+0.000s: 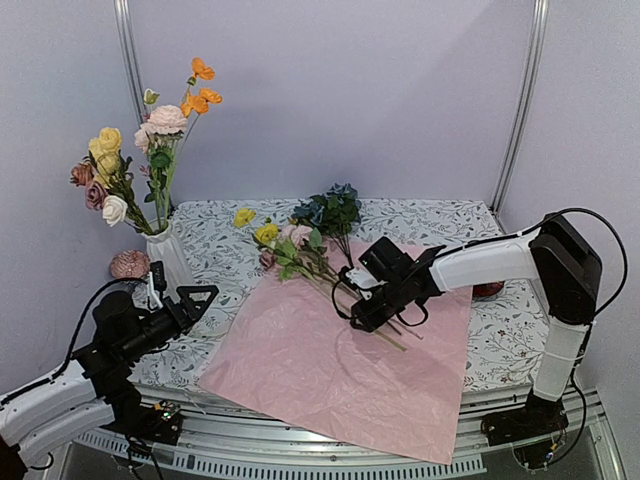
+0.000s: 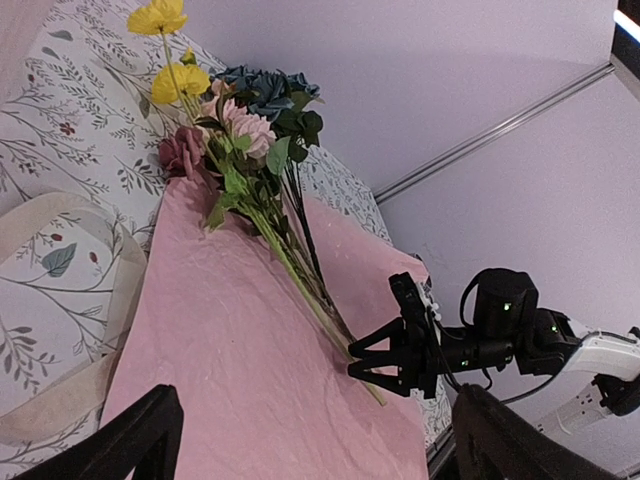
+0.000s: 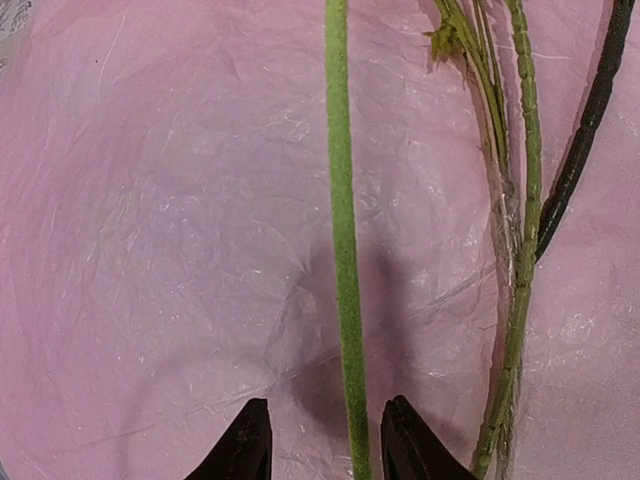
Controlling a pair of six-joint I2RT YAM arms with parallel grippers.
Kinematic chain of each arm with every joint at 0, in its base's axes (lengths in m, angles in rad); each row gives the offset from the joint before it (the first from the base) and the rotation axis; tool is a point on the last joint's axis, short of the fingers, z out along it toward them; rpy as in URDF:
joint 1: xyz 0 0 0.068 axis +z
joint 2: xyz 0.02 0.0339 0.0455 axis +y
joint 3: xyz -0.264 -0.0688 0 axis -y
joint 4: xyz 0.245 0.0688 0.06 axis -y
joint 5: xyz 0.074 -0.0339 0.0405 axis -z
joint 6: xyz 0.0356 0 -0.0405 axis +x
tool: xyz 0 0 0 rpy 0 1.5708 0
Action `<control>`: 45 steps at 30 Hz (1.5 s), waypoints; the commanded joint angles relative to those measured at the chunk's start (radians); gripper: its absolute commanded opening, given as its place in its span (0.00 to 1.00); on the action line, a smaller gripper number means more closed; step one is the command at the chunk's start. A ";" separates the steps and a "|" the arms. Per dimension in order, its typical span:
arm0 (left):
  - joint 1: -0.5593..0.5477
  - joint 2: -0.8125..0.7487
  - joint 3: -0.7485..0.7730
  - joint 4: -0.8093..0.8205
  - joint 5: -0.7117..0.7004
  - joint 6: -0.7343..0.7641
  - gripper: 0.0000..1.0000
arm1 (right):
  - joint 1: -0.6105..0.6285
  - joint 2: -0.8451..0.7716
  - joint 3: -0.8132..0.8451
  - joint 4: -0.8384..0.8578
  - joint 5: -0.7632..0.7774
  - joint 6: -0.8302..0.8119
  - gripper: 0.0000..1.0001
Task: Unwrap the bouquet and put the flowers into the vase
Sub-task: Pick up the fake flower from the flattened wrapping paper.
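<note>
The bouquet lies unwrapped: its pink paper [image 1: 330,370] is spread flat on the table. Loose flowers [image 1: 290,245] lie across the paper's far edge, with blue, yellow and pink heads and stems pointing toward me. The white ridged vase [image 1: 172,255] at the left holds several flowers [image 1: 150,130]. My right gripper [image 1: 357,318] is down on the stem ends. In the right wrist view one fuzzy green stem [image 3: 343,250] runs between its jaws, which stand apart on either side. My left gripper [image 1: 200,300] hangs open and empty beside the vase.
A cream ribbon [image 2: 30,215] lies looped on the leaf-print tablecloth [image 1: 440,220] left of the paper. A pink knobbly object [image 1: 129,264] sits beside the vase. A small red thing [image 1: 488,290] lies under the right arm. More stems [image 3: 520,250] lie right of the jaws.
</note>
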 commanded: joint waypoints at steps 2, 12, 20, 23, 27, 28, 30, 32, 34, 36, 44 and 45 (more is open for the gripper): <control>-0.011 0.021 0.011 0.034 -0.006 0.018 0.96 | 0.009 0.036 0.042 -0.030 0.036 -0.014 0.37; -0.011 0.016 0.007 0.030 -0.012 0.022 0.96 | 0.008 0.057 0.043 -0.033 0.054 -0.016 0.29; -0.011 0.021 0.005 0.031 -0.008 0.019 0.96 | 0.013 0.064 0.043 -0.015 0.048 -0.010 0.20; -0.011 0.031 0.006 0.037 -0.005 0.016 0.96 | 0.014 0.072 0.043 -0.009 0.044 -0.008 0.15; -0.011 0.044 0.012 0.055 0.005 0.018 0.96 | 0.014 0.069 0.043 0.000 0.052 -0.002 0.09; -0.012 0.049 0.013 0.066 0.011 0.020 0.96 | 0.014 0.064 0.043 0.004 0.057 -0.001 0.07; -0.012 0.060 0.013 0.094 0.025 0.022 0.96 | 0.014 0.047 0.039 0.014 0.075 0.005 0.04; -0.011 0.075 0.014 0.120 0.045 0.021 0.96 | 0.014 0.021 0.026 0.032 0.088 0.011 0.04; -0.012 0.096 0.019 0.143 0.059 0.024 0.96 | 0.014 -0.014 0.006 0.059 0.100 0.019 0.03; -0.015 0.120 0.030 0.157 0.070 0.028 0.96 | 0.014 -0.056 -0.017 0.091 0.105 0.026 0.03; -0.067 0.202 0.110 0.255 0.071 0.092 0.96 | 0.015 -0.305 -0.170 0.315 0.078 0.024 0.04; -0.076 0.214 0.129 0.254 0.067 0.103 0.96 | 0.015 -0.337 -0.193 0.337 0.064 0.023 0.04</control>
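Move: The yellow flower's green stem runs between the half-open right fingers, about 2 cm beneath them; its heads are some 37 cm ahead of the right hand and 25 cm to its left. The rose stems pass about 3 cm ahead and 3 cm right of the hand, and the blue flowers' dark stem ends roughly 8 cm straight ahead. From the left hand the stem's gripping place lies about 4 cm ahead, 28 cm right and 15 cm below. Lower the right gripper about 1.5 cm over the green stem while closing the fingers, and pinch that stem alone, clear of the rose stems beside it. Once shut, lift it about 8 cm, fast towards the end, letting the fingertips swing forward and left some 15 degrees. Late on, ease the open left gripper about 3 cm right and 2 cm up. ##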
